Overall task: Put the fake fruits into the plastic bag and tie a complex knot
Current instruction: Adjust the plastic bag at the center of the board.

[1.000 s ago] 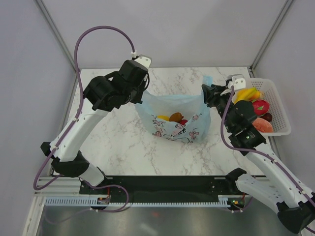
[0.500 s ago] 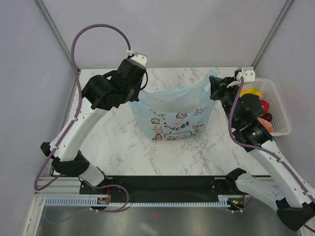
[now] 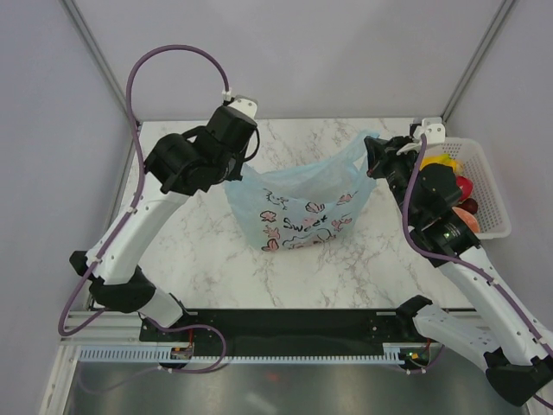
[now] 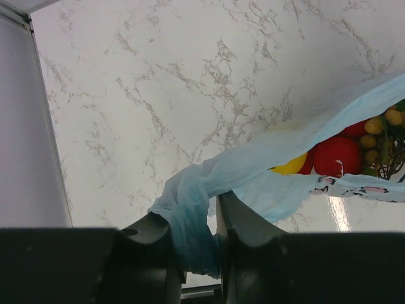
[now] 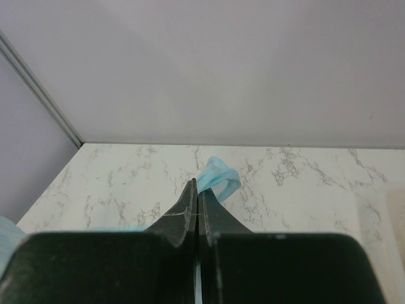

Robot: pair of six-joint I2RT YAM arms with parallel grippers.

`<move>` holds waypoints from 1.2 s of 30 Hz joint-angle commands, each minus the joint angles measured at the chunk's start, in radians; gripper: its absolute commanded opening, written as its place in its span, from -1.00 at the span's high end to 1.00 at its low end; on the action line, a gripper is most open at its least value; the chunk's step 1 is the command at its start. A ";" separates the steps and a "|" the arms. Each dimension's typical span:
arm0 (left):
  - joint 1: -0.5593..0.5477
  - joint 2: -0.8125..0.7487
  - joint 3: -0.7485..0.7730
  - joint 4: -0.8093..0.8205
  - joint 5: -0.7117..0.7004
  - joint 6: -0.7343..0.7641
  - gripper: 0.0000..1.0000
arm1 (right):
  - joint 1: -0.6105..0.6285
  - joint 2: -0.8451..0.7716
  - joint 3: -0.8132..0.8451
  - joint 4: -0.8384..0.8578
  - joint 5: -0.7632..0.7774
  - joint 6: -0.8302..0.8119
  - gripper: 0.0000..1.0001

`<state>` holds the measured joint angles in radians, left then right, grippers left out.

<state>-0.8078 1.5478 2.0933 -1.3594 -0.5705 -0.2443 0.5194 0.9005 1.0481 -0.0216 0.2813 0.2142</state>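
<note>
The light-blue plastic bag (image 3: 302, 207) hangs stretched between both arms above the marble table, its white doodle panel facing the camera. My left gripper (image 3: 244, 169) is at the bag's left handle. In the left wrist view the bunched handle (image 4: 190, 190) lies between the left gripper (image 4: 193, 212) fingers, which stand slightly apart. Inside the bag are fake fruits: a red one (image 4: 338, 155), a yellow one (image 4: 291, 167) and a tan cluster (image 4: 380, 126). My right gripper (image 3: 373, 156) is shut on the right handle. A loop of that handle (image 5: 218, 174) pokes out past the right gripper (image 5: 197, 187) fingertips.
A white mesh basket (image 3: 484, 169) stands at the table's right edge behind my right arm, with a banana (image 3: 441, 162) and a red fruit (image 3: 463, 185) in it. Grey walls close off the back and sides.
My right gripper has closed on the right handle and lifted it, and the bag now hangs with its mouth narrower but still open. The left jaws have parted a little.
</note>
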 commanded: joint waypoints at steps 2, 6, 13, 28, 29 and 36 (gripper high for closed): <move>0.004 -0.054 0.053 -0.107 -0.037 -0.009 0.35 | -0.002 0.000 0.038 -0.003 -0.031 -0.006 0.98; 0.004 -0.089 0.042 -0.110 -0.035 -0.010 0.06 | -0.002 0.006 0.058 -0.014 -0.042 -0.012 0.99; 0.004 -0.118 0.059 -0.115 -0.124 -0.004 -0.52 | -0.002 0.006 0.076 -0.020 -0.079 -0.015 1.00; 0.001 -0.212 -0.197 0.587 0.323 0.591 -0.99 | -0.002 0.060 0.086 -0.032 -0.136 0.002 1.00; -0.004 -0.207 -0.217 0.624 0.361 0.641 -1.00 | -0.002 0.058 0.087 -0.032 -0.136 0.001 1.00; -0.011 0.000 -0.194 0.827 0.622 0.662 -1.00 | -0.002 0.049 0.098 -0.028 -0.145 -0.007 1.00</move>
<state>-0.8158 1.4620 1.8759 -0.6899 -0.1242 0.3279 0.5194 0.9630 1.0996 -0.0761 0.1501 0.2127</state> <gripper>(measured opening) 0.995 0.010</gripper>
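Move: The left hand's barely parted fingers are still at the bag's left corner. The bag's right handle, pinched in the right fingers, lies some 27 cm to the left hand's right, about 5 cm farther ahead and a few centimetres higher. The fruits inside the bag sit about 16 cm to the left hand's right, 2 cm back and some 30 cm below. From the right hand they are about 12 cm left, 5 cm back and 34 cm below. The left hand opens fully as it rises about 8 cm off the bag's left corner, easing some 4 cm to the left, then swings quickly back across the bag's mouth, about 15 cm to the right and a little forward, its wrist tipping up some 20 degrees and turning clockwise nearly 40 degrees towards the handle in the right gripper. The right hand keeps that handle pinched and draws it about 3 cm left towards the left hand, turning slightly counter-clockwise. ##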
